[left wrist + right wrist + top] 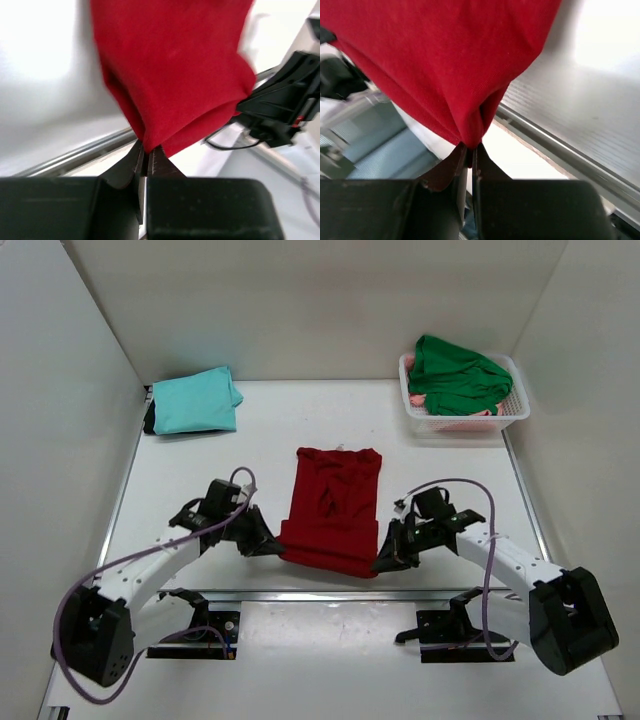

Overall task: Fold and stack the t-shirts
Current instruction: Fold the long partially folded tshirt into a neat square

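The dark red t-shirt [335, 505] lies lengthwise in the middle of the table, its near edge lifted. My left gripper [276, 544] is shut on the shirt's near left corner, and my right gripper [381, 562] is shut on the near right corner. In the left wrist view the red cloth [175, 75] bunches into the closed gripper [148, 148]. In the right wrist view the red cloth [445, 65] gathers into the closed gripper [471, 146]. A light teal t-shirt [195, 400] lies folded at the far left. A bright green t-shirt [455, 375] sits piled in the basket.
The white lattice basket [515, 412] stands at the far right with pink cloth under the green shirt. White walls close in the table on three sides. A metal rail [330, 593] runs along the near edge by the arm bases.
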You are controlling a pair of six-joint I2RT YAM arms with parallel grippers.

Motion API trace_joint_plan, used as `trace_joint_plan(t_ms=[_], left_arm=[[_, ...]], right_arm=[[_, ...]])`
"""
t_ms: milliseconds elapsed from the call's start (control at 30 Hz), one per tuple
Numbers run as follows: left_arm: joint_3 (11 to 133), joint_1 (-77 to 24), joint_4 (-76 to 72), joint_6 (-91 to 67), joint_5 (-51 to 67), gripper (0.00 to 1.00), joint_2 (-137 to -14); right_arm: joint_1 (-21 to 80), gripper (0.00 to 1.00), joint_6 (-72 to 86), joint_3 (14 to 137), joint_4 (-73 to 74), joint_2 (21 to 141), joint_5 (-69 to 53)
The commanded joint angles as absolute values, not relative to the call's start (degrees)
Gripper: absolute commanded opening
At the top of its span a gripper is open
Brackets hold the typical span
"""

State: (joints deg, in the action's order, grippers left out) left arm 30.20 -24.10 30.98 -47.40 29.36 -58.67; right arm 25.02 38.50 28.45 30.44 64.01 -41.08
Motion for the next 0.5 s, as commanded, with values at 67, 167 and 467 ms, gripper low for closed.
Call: trace_joint_plan(t_ms=[67,167,467], left_arm=[[47.4,-20.4,28.8,-44.7,29.9,0.00,-72.0],[57.6,-17.7,25.9,-43.8,30.3,0.00,-82.8],[86.5,-11.2,16.7,-46.7,36.0,0.82,-113.9]], right_arm=[[14.5,0.00,31.5,39.4,38.1,69.5,-43.2],[10.3,0.00,29.3,49.9,38.3,77.9,-42.8],[4.2,0.34,32.9,81.5,31.1,106.5,-32.2]])
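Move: The collar end, where I take the held hem, lies about 28 cm ahead of my left hand, 14 cm to its right and 7 cm below. From my right hand it is some 31 cm ahead, 7 cm to the left and 5 cm below. The turquoise stack stands roughly 42 cm ahead of my left hand and 27 cm to its left; the white basket is about 46 cm ahead of my right hand and 29 cm to its right. With both hands still pinching the raised hem corners, I whip them forward together by about 27 cm, towards the collar end, rising 5 to 7 cm on the way and dipping slightly at the end. My right hand also turns some 15 degrees clockwise. Only near the end do both grippers spring open to let the hem go. ##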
